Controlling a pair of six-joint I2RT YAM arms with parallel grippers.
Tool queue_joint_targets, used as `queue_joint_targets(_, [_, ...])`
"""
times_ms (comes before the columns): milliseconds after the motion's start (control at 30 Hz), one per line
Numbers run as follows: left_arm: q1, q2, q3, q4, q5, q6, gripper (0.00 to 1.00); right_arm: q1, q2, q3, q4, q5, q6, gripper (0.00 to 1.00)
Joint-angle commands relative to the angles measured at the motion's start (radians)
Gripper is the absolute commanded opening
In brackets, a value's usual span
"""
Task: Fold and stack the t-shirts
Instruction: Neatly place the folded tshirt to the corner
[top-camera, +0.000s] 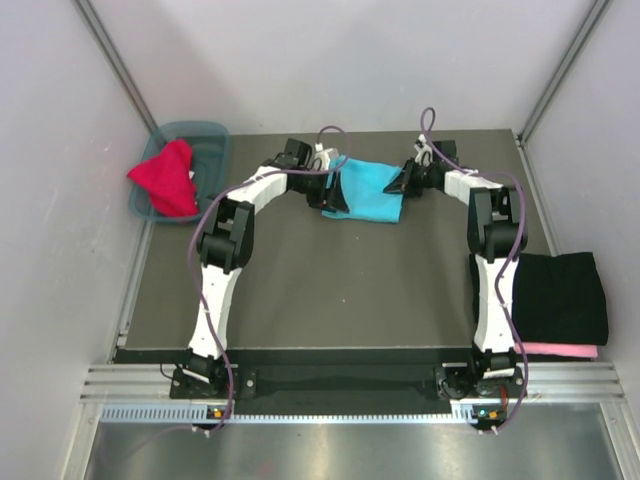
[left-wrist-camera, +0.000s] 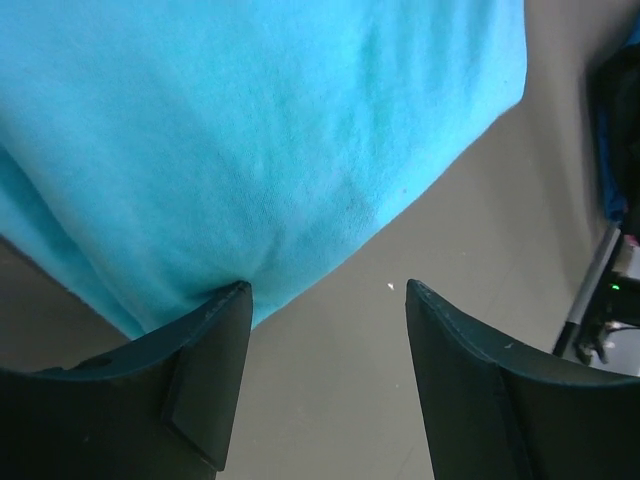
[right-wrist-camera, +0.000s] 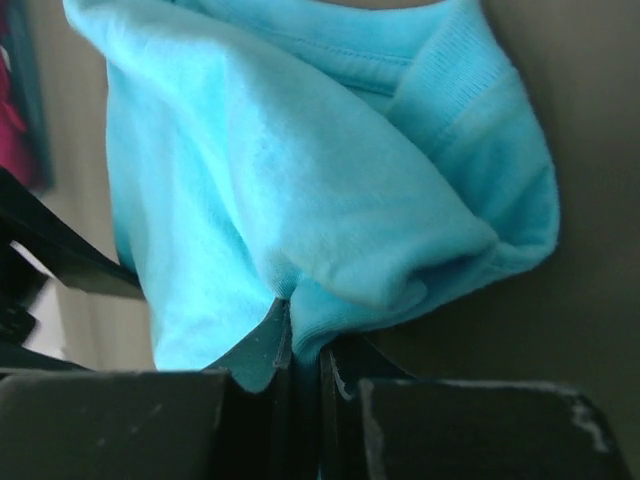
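The turquoise t-shirt (top-camera: 365, 192) lies folded at the far middle of the table, between both arms. My left gripper (top-camera: 333, 193) sits at its left edge, open, one fingertip over the cloth's edge (left-wrist-camera: 260, 200) and bare table between the jaws. My right gripper (top-camera: 403, 183) is at the shirt's right edge, shut on a pinch of its folded fabric (right-wrist-camera: 330, 250). A red t-shirt (top-camera: 167, 178) is heaped in the teal tub (top-camera: 205, 133) at the far left. A black t-shirt (top-camera: 560, 298) lies folded on a pink one (top-camera: 560, 351) at the near right.
The table (top-camera: 330, 290) is a dark mat with raised side rails and white walls around it. The tub stands on the mat's far left corner. The black and pink stack hangs past the right edge beside the right arm's base.
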Motion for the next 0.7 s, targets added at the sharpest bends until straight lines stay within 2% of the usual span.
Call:
queue_joint_targets(0, [0.008, -0.122, 0.075, -0.041, -0.105, 0.095, 0.68, 0.023, -0.044, 0.017, -0.227, 0.029, -0.253, 0.00])
queue_joint_targets(33, [0.020, -0.138, 0.084, -0.044, -0.123, 0.105, 0.68, 0.022, -0.055, 0.016, -0.302, 0.032, -0.289, 0.00])
queue_joint_targets(133, [0.040, -0.158, 0.115, -0.066, -0.191, 0.145, 0.68, 0.019, -0.126, -0.044, -0.390, 0.049, -0.393, 0.00])
queue_joint_targets(333, [0.137, -0.176, 0.143, -0.061, -0.229, 0.173, 0.68, 0.020, -0.297, -0.187, -0.482, 0.130, -0.553, 0.00])
queue_joint_targets(533, [0.201, -0.211, 0.109, -0.060, -0.142, 0.159, 0.65, 0.023, -0.494, -0.292, -0.574, 0.213, -0.704, 0.00])
queue_joint_targets(667, [0.204, -0.210, 0.143, -0.167, -0.117, 0.196, 0.62, 0.023, -0.641, -0.384, -0.666, 0.273, -0.821, 0.00])
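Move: The right hand already grips the right edge of the folded blue t-shirt, whose middle lies about 7 cm to its left and level with it. Where the shirt is going, the black pile in the near right corner, is roughly 30 cm back and 29 cm right. The open left hand hovers by the shirt's left side, its middle 5 cm right, 3 cm ahead and 4 cm lower; the red t-shirt is some 43 cm left, 7 cm farther out. Back towards its base and somewhat right, the right hand drags the pinched shirt some 15 cm across the table towards the black pile, staying low before rising a few centimetres at the end; its fingers tip steeper down and swing about 20 degrees counter-clockwise. The left hand, still open, leaves the shirt, going left, forward and up by nearly 20 cm. ##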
